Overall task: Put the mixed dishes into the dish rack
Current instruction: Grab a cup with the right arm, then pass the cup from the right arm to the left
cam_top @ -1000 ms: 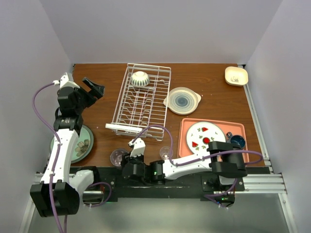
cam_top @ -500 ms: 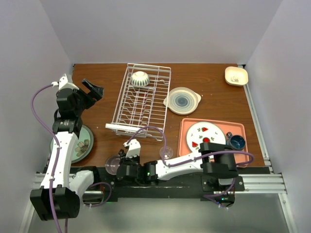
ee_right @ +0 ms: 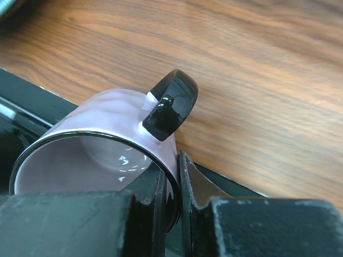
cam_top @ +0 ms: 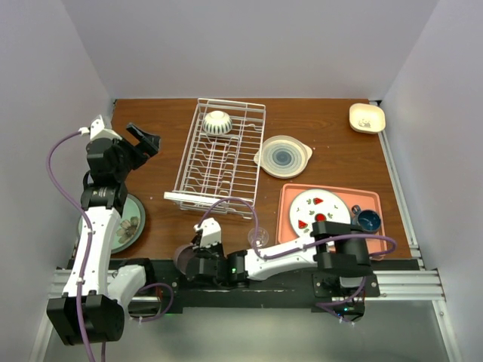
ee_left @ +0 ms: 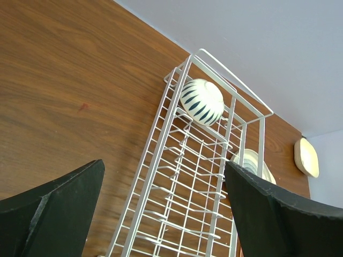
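The purple cup (ee_right: pixel 102 126), with a black handle (ee_right: pixel 169 104), lies tilted at the table's near edge. My right gripper (ee_right: pixel 179 176) is shut on its rim, one finger inside the wall and one outside. From above, the cup (cam_top: pixel 182 256) shows just left of the right gripper (cam_top: pixel 193 259). The white wire dish rack (cam_top: pixel 219 160) holds a striped white bowl (cam_top: pixel 216 122) at its far end. My left gripper (cam_top: pixel 143 139) hangs open left of the rack, nothing between its fingers; its view looks down the dish rack (ee_left: pixel 187 176) and the bowl (ee_left: pixel 201 100).
A pale green plate (cam_top: pixel 124 224) lies by the left arm. A cream plate with a blue-ringed centre (cam_top: pixel 283 156) sits right of the rack. A small clear glass (cam_top: pixel 258 237) stands near the salmon-pink tray (cam_top: pixel 287 226), which holds a patterned plate (cam_top: pixel 318 209). A cream square dish (cam_top: pixel 367 118) is far right.
My right gripper has closed onto the purple cup's rim, and the cup has shifted and tipped toward the near edge. The left arm has barely moved.
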Robot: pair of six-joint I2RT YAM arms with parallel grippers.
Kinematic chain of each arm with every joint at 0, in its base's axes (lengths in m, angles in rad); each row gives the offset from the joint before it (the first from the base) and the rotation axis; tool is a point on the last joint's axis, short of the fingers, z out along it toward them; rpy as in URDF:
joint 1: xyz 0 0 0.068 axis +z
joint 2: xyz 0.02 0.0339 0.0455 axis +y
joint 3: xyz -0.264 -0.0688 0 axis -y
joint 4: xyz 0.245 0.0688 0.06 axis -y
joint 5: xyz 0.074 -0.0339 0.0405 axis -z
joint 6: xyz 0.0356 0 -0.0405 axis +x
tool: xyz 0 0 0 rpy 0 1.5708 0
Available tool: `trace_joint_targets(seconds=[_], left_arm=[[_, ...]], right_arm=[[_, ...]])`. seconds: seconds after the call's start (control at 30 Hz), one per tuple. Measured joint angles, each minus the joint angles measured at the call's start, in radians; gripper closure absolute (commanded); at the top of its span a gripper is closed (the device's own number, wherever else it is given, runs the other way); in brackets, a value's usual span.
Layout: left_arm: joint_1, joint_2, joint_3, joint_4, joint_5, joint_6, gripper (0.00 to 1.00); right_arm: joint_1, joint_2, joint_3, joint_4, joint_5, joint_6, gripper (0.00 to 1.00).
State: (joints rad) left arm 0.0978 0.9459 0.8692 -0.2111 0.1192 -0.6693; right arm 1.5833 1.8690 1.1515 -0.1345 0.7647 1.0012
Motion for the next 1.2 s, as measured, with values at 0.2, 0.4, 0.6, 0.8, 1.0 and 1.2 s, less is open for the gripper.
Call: trace_joint_targets(seconds=[0.2,0.4,0.6,0.8,1.0,1.2], left_arm=[[0.0,-0.001,0.0,0.0,-0.002,0.0,0.0],[0.0,0.005,0.0,0.0,-0.004,0.0,0.0],[0.0,0.027,0.016,-0.006,-0.006,0.006,0.0],[0.0,0.066,0.085,-0.011,0.048,0.048,0.0],[0.0,0.099,0.166,0.013,0.214,0.135,0.0],[-0.001,0.097,0.185,0.111,0.406,0.166,0.02]], right_arm=[[0.012,-0.173,-0.098,0.0,0.005,-0.126,1.0],[0.033,-0.379,-0.145,0.061,0.005,-0.283,1.0],[0.032,-0.506,-0.154,0.119,-0.03,-0.478,1.0],[0.033,-0.653,-0.152,0.145,-0.109,-0.678,1.0],[0.019,-0.707,-0.119,0.238,-0.09,-0.927,1.0],[-0.144,-0.678,-0.094,0.325,-0.141,-1.074,1.0]])
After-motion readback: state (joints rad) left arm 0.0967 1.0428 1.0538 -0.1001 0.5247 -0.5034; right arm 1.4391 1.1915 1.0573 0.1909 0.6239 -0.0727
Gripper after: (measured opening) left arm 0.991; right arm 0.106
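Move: The right fingers already pinch the mug by its wall, low at the table's near edge. The dish rack the mug is bound for has its middle about 28 cm ahead and 7 cm to the right, roughly level in height; the striped bowl in it stands some 38 cm ahead and 5 cm right. The small glass is 19 cm right, 4 cm ahead and 5 cm lower. From the left hand, the rack's middle lies 3 cm ahead, 20 cm right and 20 cm below. Upward and fast, the right hand carries the pinched mug some 29 cm above the near table edge, drifting about 8 cm right and pushing forward only at the end. Its downward-slanting fingers tip up by around 40 degrees to near level and swing somewhat counter-clockwise, grip kept. Late on, the empty, open left hand rises and shifts right, turning clockwise. ##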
